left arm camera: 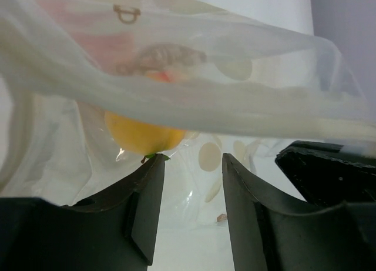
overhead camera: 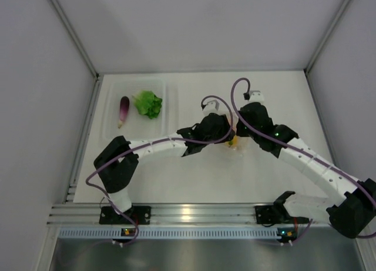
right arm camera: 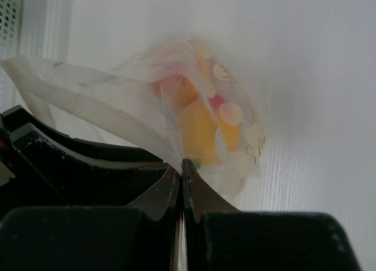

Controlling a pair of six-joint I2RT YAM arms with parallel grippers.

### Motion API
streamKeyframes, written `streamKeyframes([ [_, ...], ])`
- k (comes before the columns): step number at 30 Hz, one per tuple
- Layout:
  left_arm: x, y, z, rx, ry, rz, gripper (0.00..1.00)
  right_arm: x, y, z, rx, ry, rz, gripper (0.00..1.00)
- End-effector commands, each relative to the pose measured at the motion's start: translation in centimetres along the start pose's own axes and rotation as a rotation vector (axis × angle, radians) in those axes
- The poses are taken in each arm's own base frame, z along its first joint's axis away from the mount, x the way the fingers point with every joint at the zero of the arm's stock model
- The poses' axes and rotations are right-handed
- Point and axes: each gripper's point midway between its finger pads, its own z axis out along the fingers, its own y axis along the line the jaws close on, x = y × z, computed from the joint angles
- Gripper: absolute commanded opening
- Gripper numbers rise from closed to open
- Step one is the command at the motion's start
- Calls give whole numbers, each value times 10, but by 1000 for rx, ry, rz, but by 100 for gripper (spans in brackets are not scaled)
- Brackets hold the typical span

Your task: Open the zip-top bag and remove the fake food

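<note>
The zip-top bag point(right arm camera: 235, 115), clear with white dots, hangs mid-table point(overhead camera: 235, 145) between the two grippers. My right gripper point(right arm camera: 183, 164) is shut on a fold of its film. Orange-yellow fruit point(right arm camera: 200, 130) of the fake food sits inside the bag. In the left wrist view the bag point(left arm camera: 194, 100) spreads above my left gripper point(left arm camera: 191, 162), which is open. A yellow fruit point(left arm camera: 141, 136) rests just above its left fingertip point(left arm camera: 154, 165); only clear dotted film shows between the jaws. The purple eggplant point(overhead camera: 124, 109) and green lettuce point(overhead camera: 148, 104) lie in the clear tray point(overhead camera: 111, 130).
The rigid clear tray stands at the back left of the white table point(overhead camera: 194, 177). Grey walls point(overhead camera: 47, 124) close in the sides and back. An aluminium rail point(overhead camera: 188, 213) runs along the near edge, by the arm bases.
</note>
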Motion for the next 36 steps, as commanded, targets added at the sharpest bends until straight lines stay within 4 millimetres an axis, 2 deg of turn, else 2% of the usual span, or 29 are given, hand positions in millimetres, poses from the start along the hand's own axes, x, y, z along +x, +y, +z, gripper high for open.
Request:
streamKeyframes([
  [1,-5,-10,3,-1,4,65,50,-6,-13,-9,10,-16,-23,0],
  [3,2,-3,9,-24,24,88,54,-5,-20,-10,29,-9,-38,0],
  [6,7,-2,19,-33,40,100,55,-3,-26,-10,44,3,-47,0],
  [9,8,-3,25,-34,40,116,58,0,-31,-12,53,7,-61,0],
  [11,12,3,33,-59,51,131,61,2,-36,-15,70,14,-71,0],
  [12,7,-2,34,-56,37,140,61,2,-38,-16,73,15,-76,0],
  [14,11,4,42,-79,49,153,64,4,-40,-16,73,25,-80,0],
  [15,9,-1,44,-72,46,161,64,5,-42,-15,71,34,-87,0],
  [17,15,5,52,-93,65,178,66,9,-40,-14,48,51,-85,0],
  [18,11,1,55,-92,57,183,67,11,-42,-13,46,59,-84,0],
  [21,20,6,66,-100,87,222,69,17,-38,-10,0,78,-75,0],
  [22,18,1,69,-95,85,226,69,17,-39,-10,-3,78,-71,0],
  [24,26,12,75,-131,114,249,70,18,-41,-10,-10,82,-62,0],
  [33,42,20,92,-143,173,321,85,12,-38,-15,-53,68,-44,0],
  [36,45,18,99,-131,180,330,84,14,-37,-15,-60,70,-44,0],
])
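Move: The yellow food in the open bag lies about 3 cm ahead of my left hand, 4 cm to its right and 9 cm below. The orange food is some 5 cm farther out and 3 cm farther left than the yellow, at about the same height. My right fingers pinch the bag's rim roughly 4 cm to the left hand's right, level with it and a little above. From my right hand the yellow food is about 3 cm ahead and 13 cm below. I reach my left hand down into the bag's mouth, sinking about 7 cm while going some 5 cm right and a little forward towards the yellow food. Its fingers spread wide and tilt to point more steeply down. My right hand keeps its pinch on the rim and draws it about 5 cm to the right, ending slightly lower. ##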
